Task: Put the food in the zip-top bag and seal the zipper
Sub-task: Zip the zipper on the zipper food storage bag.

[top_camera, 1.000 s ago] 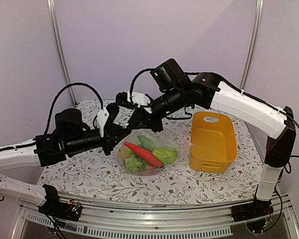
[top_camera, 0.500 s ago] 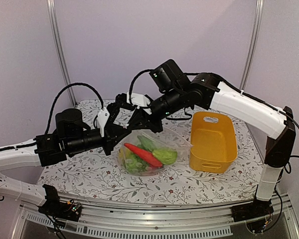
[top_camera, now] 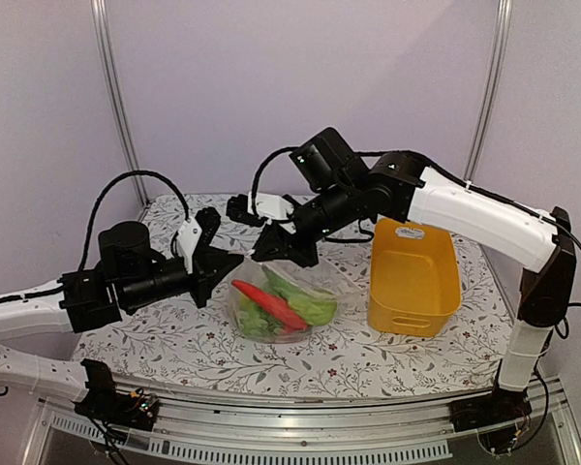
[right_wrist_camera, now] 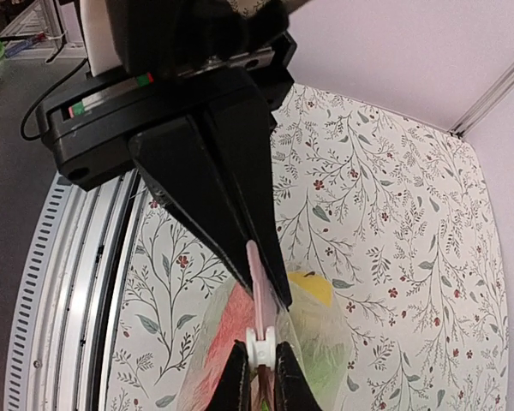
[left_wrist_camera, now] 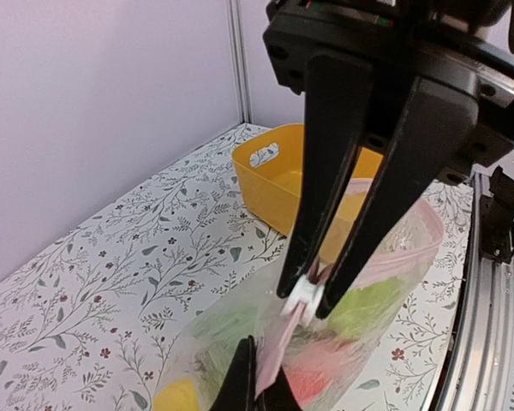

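The zip-top bag hangs between both grippers, its bottom on the table. The food shows through it: a red-orange carrot, green pieces and a yellow piece. My left gripper is shut on the end of the pink zipper. My right gripper is shut on the zipper's white slider, a short way along the strip from the left gripper. In the top view the left gripper and right gripper nearly meet above the bag's left end.
A yellow basket stands right of the bag, close to the right arm's forearm. The floral tablecloth covers the table. The metal rail runs along the near edge.
The right gripper has moved down a little. The left arm drew back to the left. The bag's mouth is drawn together and the bag looks narrower.
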Controlling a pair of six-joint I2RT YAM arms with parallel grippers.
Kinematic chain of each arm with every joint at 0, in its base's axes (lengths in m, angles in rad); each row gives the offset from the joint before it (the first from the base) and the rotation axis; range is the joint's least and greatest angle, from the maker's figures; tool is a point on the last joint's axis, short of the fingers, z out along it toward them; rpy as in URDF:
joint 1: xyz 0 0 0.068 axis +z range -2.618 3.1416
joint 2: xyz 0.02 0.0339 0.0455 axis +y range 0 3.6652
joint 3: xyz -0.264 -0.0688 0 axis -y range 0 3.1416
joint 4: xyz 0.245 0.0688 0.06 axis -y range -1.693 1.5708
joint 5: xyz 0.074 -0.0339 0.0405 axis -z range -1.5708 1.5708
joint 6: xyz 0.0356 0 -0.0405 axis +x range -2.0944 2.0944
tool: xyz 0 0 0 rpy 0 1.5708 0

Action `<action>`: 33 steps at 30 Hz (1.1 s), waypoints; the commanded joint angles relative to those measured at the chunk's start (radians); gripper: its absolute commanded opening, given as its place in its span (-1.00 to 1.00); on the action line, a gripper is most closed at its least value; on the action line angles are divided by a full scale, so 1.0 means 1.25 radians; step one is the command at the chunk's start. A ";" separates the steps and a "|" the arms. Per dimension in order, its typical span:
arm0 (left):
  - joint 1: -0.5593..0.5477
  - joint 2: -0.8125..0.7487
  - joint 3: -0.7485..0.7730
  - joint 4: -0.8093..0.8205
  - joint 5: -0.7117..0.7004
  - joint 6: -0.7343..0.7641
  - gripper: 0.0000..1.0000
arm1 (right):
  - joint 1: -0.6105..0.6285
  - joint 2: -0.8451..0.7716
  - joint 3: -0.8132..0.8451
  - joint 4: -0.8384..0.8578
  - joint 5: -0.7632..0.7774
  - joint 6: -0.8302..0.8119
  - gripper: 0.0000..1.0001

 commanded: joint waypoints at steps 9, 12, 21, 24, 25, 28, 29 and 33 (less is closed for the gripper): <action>0.059 -0.078 -0.027 0.003 -0.101 0.000 -1.00 | -0.103 -0.127 -0.186 -0.150 0.050 -0.001 -1.00; 0.071 -0.081 -0.028 -0.003 -0.097 -0.002 -1.00 | -0.118 -0.165 -0.236 -0.154 0.060 -0.005 -1.00; 0.088 -0.073 -0.026 -0.003 -0.084 -0.003 -1.00 | -0.163 -0.242 -0.339 -0.166 0.059 -0.005 -0.99; 0.091 -0.072 -0.026 -0.002 -0.081 -0.002 -1.00 | -0.174 -0.260 -0.364 -0.168 0.063 -0.006 -0.99; 0.093 -0.073 -0.026 -0.002 -0.081 -0.001 -1.00 | -0.178 -0.265 -0.371 -0.169 0.062 -0.006 -0.99; 0.096 -0.076 -0.027 -0.004 -0.080 0.001 -1.00 | -0.188 -0.273 -0.389 -0.179 0.059 -0.008 -0.99; 0.097 -0.078 -0.028 -0.004 -0.080 0.002 -1.00 | -0.191 -0.275 -0.395 -0.181 0.058 -0.010 -0.99; 0.102 -0.081 -0.032 -0.005 -0.079 0.001 -1.00 | -0.203 -0.283 -0.414 -0.189 0.057 -0.016 -0.98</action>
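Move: The right hand already pinches the white slider near the zipper's left end. The bag's right zipper corner hangs slack about 18 cm to its right and 8 cm lower, neither ahead nor back; the pear lies about 11 cm right, 2 cm back, 10 cm below, and the yellow bin about 30 cm right, 7 cm ahead and 14 cm below. From the left hand, holding the zipper's left end, that corner is some 20 cm right and 7 cm lower, level fore-and-aft. To the right and sloping down, the right hand draws the pinched slider some 15 cm along the zipper, away from the left hand and over the food towards the bag's right corner, its fingers tipping more downward and swinging about 10 degrees clockwise, easing off near the end. The left hand keeps its shut grip on the left end and pulls the other way, about 3 cm left and a little forward. ##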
